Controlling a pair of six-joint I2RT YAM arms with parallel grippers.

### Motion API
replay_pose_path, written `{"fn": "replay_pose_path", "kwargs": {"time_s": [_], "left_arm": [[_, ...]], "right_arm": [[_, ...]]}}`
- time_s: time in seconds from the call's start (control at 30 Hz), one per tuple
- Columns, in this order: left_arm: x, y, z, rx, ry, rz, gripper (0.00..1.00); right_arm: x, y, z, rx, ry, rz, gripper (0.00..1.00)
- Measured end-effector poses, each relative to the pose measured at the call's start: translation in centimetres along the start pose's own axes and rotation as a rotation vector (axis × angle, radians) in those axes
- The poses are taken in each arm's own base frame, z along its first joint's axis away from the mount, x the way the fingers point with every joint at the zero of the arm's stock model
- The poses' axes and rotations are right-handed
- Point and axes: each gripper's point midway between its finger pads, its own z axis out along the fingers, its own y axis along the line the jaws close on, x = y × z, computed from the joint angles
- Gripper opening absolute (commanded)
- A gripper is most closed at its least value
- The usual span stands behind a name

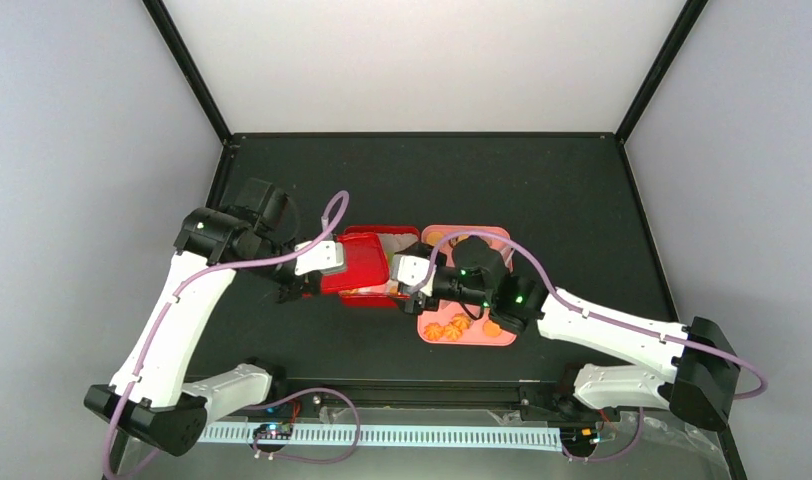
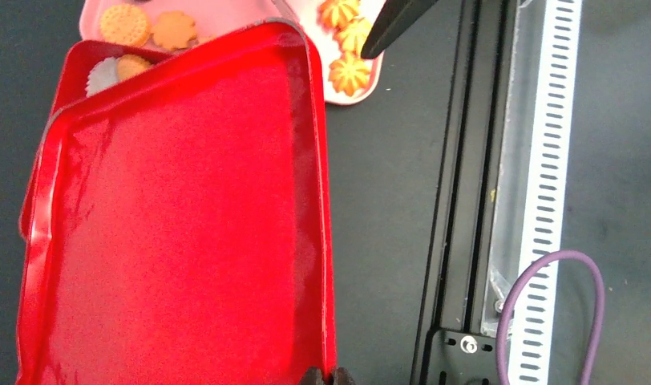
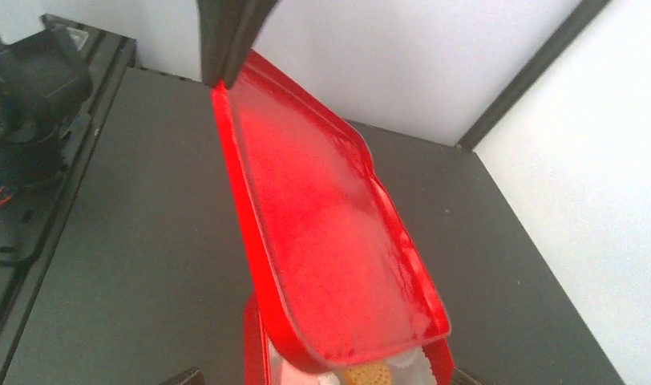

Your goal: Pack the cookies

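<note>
My left gripper [image 2: 328, 375] is shut on the rim of a red tin lid [image 2: 186, 224], which it holds tilted over the red tin [image 1: 377, 292]. In the tin, a round golden cookie [image 2: 132, 66] lies beside a white paper cup [image 2: 103, 74]. More orange cookies [image 1: 447, 328] lie on the pink tray [image 1: 482, 232], some of them swirl-shaped [image 2: 350, 72]. My right gripper [image 1: 410, 285] is open at the tin's right end, one finger [image 3: 182, 377] on either side of it. From the right wrist the lid [image 3: 330, 233] slopes upward, and a cookie [image 3: 366, 373] shows beneath it.
The black table [image 1: 542, 190] is walled by white panels. A black rail [image 2: 458, 200] and a white slotted strip [image 2: 547, 160] run along the near edge. A purple cable [image 2: 547, 265] loops beside the strip.
</note>
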Motion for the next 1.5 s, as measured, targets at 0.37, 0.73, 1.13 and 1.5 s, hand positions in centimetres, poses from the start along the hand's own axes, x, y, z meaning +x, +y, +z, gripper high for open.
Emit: {"fn": "replay_pose_path", "kwargs": {"time_s": [0.37,0.73,1.13,1.5], "left_arm": [[-1.2,-1.9,0.9,0.083,0.008,0.078,0.02],[-1.9,-2.2,0.7,0.09,0.003,0.109,0.02],[-1.8,-1.3,0.6,0.045,0.024,0.114,0.34],[-1.7,9.9,-3.0,-0.467,0.041,-0.103,0.99]], "right_arm": [[-0.7,2.9,1.2,-0.05,0.03,-0.204,0.75],[0.7,4.4,4.6,-0.018,0.163,-0.346,0.35],[2.1,2.7,6.2,0.127,0.287,-0.384,0.01],[0.6,-2.5,5.3,0.387,0.277,-0.318,0.01]]}}
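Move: The red lid, already pinched by the left hand at its near-left corner, has its middle about 6 cm ahead of the open right hand, 8 cm to its left and 5 cm below; from the left hand it lies some 7 cm ahead, 9 cm right and 6 cm lower. The red box of cookies sits about 22 cm below the right hand, 10 cm ahead and 5 cm left. The pink tray is about 7 cm ahead of that hand, 12 cm right and 24 cm down. While the left hand keeps its pinch on the lid and eases about 2 cm back and right before holding nearly still, the right hand goes some 5 cm left and 5 cm down, dipping back and then forward again as its left side rolls down about 20 degrees, and shuts on the lid's near edge. The left fingers then open wide and that hand swings off forward, about 11 cm, and somewhat left, as the right keeps its grip and carries the lid up and forward about 4 cm each, turning clockwise. ##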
